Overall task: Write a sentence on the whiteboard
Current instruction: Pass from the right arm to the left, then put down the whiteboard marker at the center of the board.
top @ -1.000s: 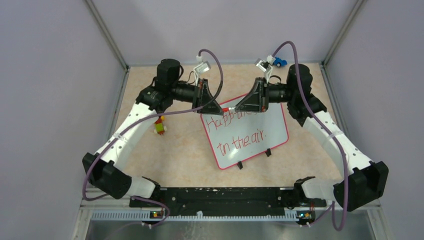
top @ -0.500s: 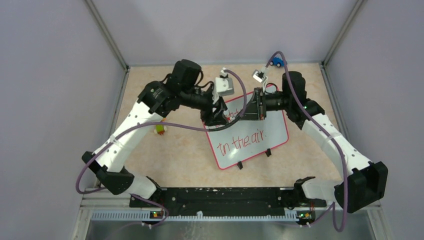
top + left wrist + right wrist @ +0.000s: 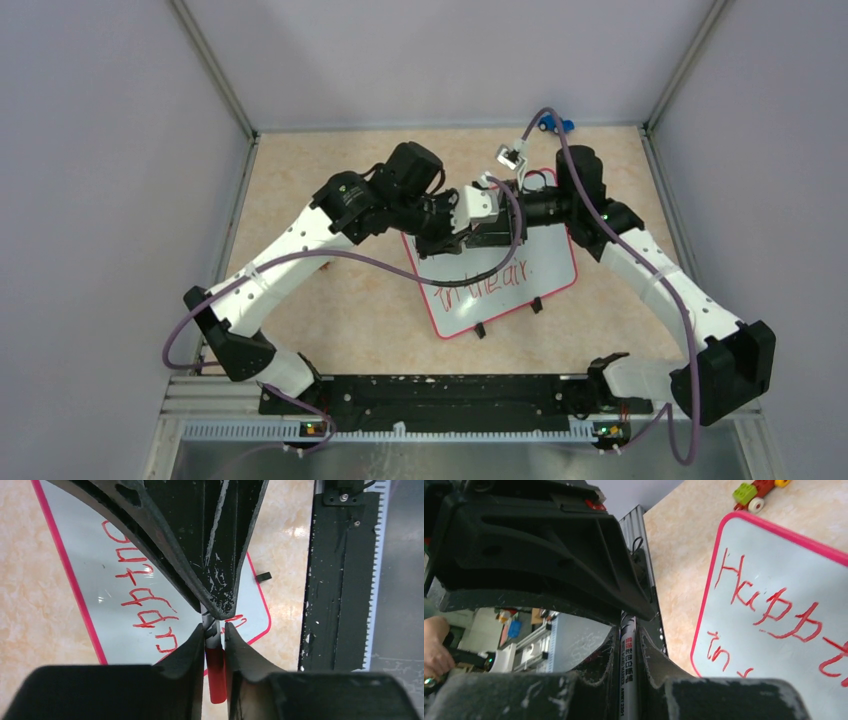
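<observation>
The whiteboard (image 3: 470,312) lies tilted at mid-table, pink-framed, with the red sentence (image 3: 490,278) partly covered by both arms. My two grippers meet tip to tip above its upper edge. The right gripper (image 3: 628,632) is shut on the white barrel of a marker (image 3: 628,680). The left gripper (image 3: 215,629) is closing on that marker's red cap (image 3: 216,672), facing the right gripper's fingers (image 3: 220,580). Red lettering (image 3: 142,597) shows under the left wrist. "Happ" and "in" (image 3: 769,612) show on the board (image 3: 774,555) in the right wrist view.
A blue toy (image 3: 558,124) sits at the back edge of the table. A brick toy car (image 3: 756,492) lies on the table beside the board. The black base rail (image 3: 440,392) runs along the near edge. Grey walls close in the table on three sides.
The left arm turned its wrist and dipped slightly; its gripper is closing on the marker's red cap. The right gripper kept its hold and shifted slightly.
</observation>
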You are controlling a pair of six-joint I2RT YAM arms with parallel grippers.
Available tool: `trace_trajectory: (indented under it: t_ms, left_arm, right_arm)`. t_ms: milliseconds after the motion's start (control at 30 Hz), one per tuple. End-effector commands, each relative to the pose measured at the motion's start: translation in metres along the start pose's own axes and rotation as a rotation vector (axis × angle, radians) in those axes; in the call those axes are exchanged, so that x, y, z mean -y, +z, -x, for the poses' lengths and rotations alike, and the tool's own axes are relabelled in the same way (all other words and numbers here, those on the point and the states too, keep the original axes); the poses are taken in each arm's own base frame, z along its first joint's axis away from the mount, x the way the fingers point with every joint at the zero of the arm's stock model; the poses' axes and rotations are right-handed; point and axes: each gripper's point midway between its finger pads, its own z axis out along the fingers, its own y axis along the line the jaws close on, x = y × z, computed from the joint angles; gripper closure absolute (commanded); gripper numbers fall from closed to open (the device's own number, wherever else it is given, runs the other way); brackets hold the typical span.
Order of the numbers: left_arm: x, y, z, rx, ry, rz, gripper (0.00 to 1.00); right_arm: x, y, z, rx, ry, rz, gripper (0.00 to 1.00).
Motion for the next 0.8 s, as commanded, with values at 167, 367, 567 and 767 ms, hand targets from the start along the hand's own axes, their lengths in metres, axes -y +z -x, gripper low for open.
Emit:
trace_trajectory:
  t_ms: [167, 367, 567, 767]
  left_arm:
    - [-0.012, -0.011, 0.000, 0.018, -0.042, 0.091, 1.00]
    - [-0.040, -0.031, 0.000, 0.107, -0.184, 0.114, 1.00]
    - [-0.125, -0.099, -0.024, 0.262, -0.416, 0.361, 1.00]
    - [-0.176, -0.136, -0.102, 0.247, -0.639, 0.511, 1.00]
  right_arm:
    - [-0.015, -0.004, 0.016, 0.018, -0.072, 0.025, 0.99]
    - [-0.002, -0.035, 0.051, 0.109, -0.109, -0.065, 0.61]
    - [0.014, -0.068, 0.073, 0.190, -0.122, -0.167, 0.33]
    - [0.038, -0.105, 0.083, 0.261, -0.099, -0.277, 0.26]
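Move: The marker is held in the right fingertips, cap end to the left. Its middle lies about 3 cm right of the left hand and 1 cm left of the right hand, level with both; the left fingertips are some 4 cm left of the right hand. From the left hand, the whiteboard's middle is about 3 cm ahead, 9 cm right and 17 cm below; the toy figure is some 12 cm ahead, 30 cm left and 28 cm below. The left fingers, already straddling the marker beside its red cap, shut and pinch it while both hands stay almost still; only then does the right gripper open wide and back off about 10 cm, forward and to its right in equal parts and a little up. As the right fingers let go, the left hand keeps its pinch and sweeps the marker away from the whiteboard, some 15 cm forward and as far left, turning about 40 degrees counter-clockwise. ##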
